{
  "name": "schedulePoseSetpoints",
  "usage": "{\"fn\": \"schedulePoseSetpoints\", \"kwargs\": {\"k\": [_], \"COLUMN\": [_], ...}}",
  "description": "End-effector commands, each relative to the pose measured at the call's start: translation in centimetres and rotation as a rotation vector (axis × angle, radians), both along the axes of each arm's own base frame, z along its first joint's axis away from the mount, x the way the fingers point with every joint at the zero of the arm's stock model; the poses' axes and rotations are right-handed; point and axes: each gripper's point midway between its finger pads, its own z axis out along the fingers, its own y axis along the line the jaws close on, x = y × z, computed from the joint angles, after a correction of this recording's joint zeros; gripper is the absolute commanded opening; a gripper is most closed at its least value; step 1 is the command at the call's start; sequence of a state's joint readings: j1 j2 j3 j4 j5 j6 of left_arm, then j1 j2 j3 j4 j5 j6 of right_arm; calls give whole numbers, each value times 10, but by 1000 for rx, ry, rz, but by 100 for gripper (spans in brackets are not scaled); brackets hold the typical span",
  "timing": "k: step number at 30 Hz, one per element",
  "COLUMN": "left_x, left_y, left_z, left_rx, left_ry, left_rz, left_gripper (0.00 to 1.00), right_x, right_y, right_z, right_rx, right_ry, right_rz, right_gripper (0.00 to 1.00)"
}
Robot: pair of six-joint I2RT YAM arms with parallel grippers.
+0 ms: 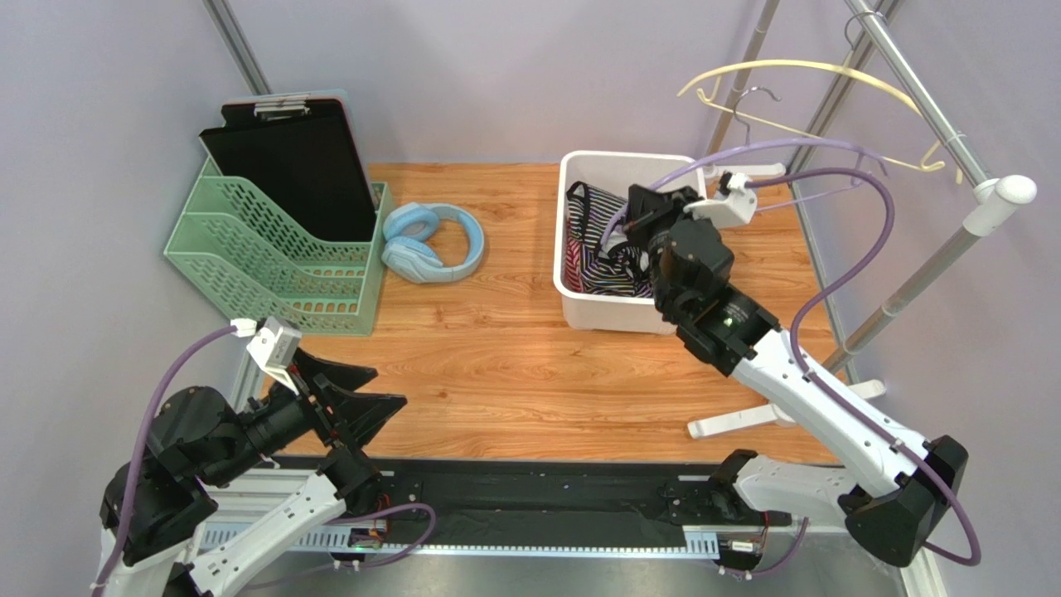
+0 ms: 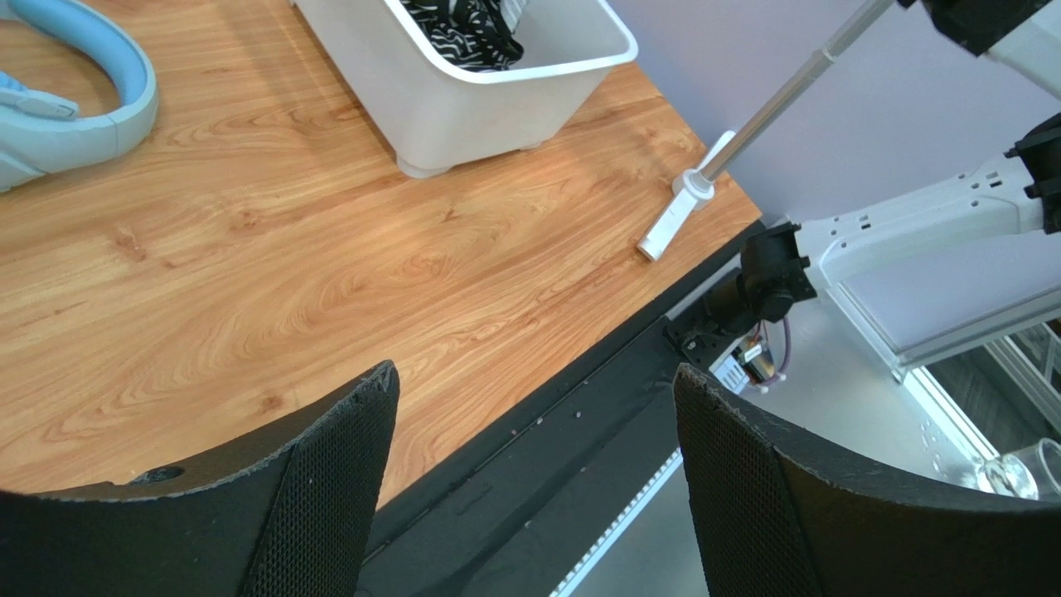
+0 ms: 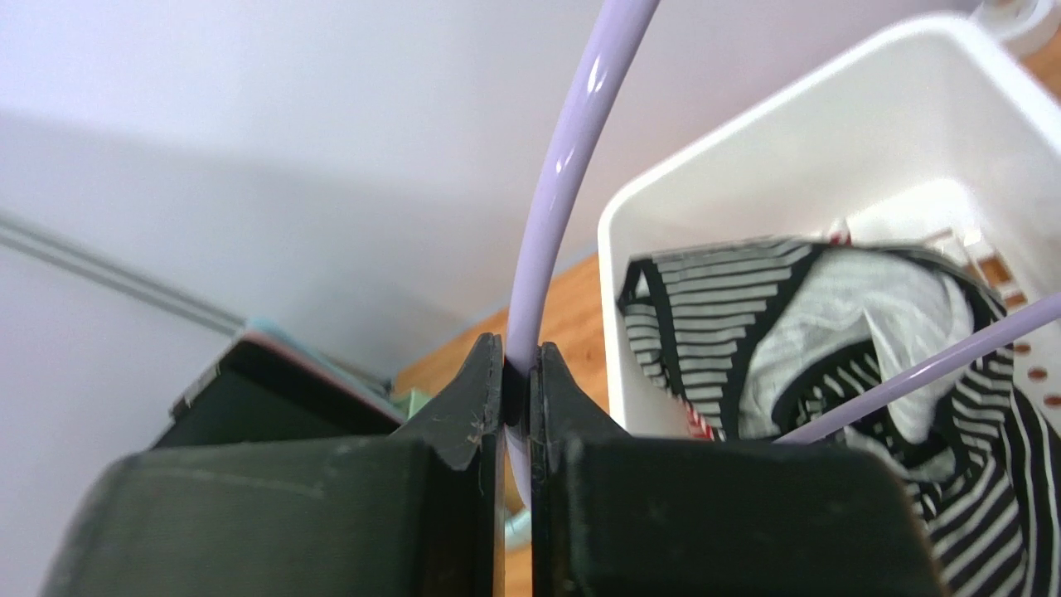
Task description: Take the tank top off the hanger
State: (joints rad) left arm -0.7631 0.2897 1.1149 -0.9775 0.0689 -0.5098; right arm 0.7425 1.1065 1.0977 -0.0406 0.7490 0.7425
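The black-and-white striped tank top [image 1: 595,243] lies crumpled inside the white bin [image 1: 619,314]; it also shows in the right wrist view [image 3: 797,323] and in the left wrist view [image 2: 467,23]. My right gripper [image 1: 641,214] hovers over the bin, shut on the lavender hanger [image 3: 567,187], whose rod is pinched between the fingertips [image 3: 521,373]. The hanger [image 1: 797,147] reaches right from the gripper. One of its bars crosses above the garment; I cannot tell whether cloth still hangs on it. My left gripper [image 2: 536,423] is open and empty, high above the table's near left edge [image 1: 389,386].
A yellow hanger [image 1: 797,75] hangs on the metal clothes rack [image 1: 928,106] at the right, whose white foot [image 1: 747,421] rests on the table. A green file organizer [image 1: 274,255] with a black clipboard [image 1: 293,149] and blue headphones [image 1: 430,240] stand at the back left.
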Motion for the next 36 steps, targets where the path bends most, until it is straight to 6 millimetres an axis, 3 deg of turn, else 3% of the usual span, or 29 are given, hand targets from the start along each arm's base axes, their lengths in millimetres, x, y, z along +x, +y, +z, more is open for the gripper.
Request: {"fn": "schedulePoseSetpoints", "kwargs": {"k": [1, 6, 8, 10, 18, 36], "left_x": [-2, -1, -1, 0, 5, -2], "left_y": [7, 14, 15, 14, 9, 15], "left_z": [2, 7, 6, 5, 2, -1], "left_rx": [-5, -10, -8, -7, -8, -21], "left_ry": [-6, -23, -23, -18, 25, 70], "left_rz": [21, 50, 58, 61, 69, 80], "left_gripper": [85, 85, 85, 85, 85, 83], "right_x": [13, 32, 33, 36, 38, 61], "right_y": [-34, -55, -66, -77, -109, -138], "right_z": [84, 103, 116, 114, 138, 129], "right_rx": [105, 174, 213, 237, 356, 511], "right_ry": [-155, -174, -198, -188, -249, -244], "right_rz": [-150, -219, -245, -277, -382, -456], "right_gripper": [0, 0, 0, 0, 0, 0]}}
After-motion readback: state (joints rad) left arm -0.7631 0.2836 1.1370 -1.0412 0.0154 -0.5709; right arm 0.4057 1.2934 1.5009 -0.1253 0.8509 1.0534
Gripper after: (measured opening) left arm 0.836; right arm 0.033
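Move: The purple hanger is already in the right gripper. The stretch of rail to hook it on lies about 35 cm to that hand's right, 7 cm ahead and 18 cm above. The yellow hanger's middle is some 21 cm to the hand's right, 10 ahead and 10 above; the white basket sits about 8 cm ahead, in line sideways and 28 below. From the idle left hand, that rail spot is roughly 71 cm right, 33 ahead and 20 higher. Keep the right fingers shut on the purple hanger and carry it off the basket towards the rail: lift and swing it right by about 12 cm each, easing forward half as far, with the rise mostly first. Meanwhile turn the wrist some 25 degrees clockwise and roll its left side up, bringing the hook up beside the rail in front of the yellow hanger. ##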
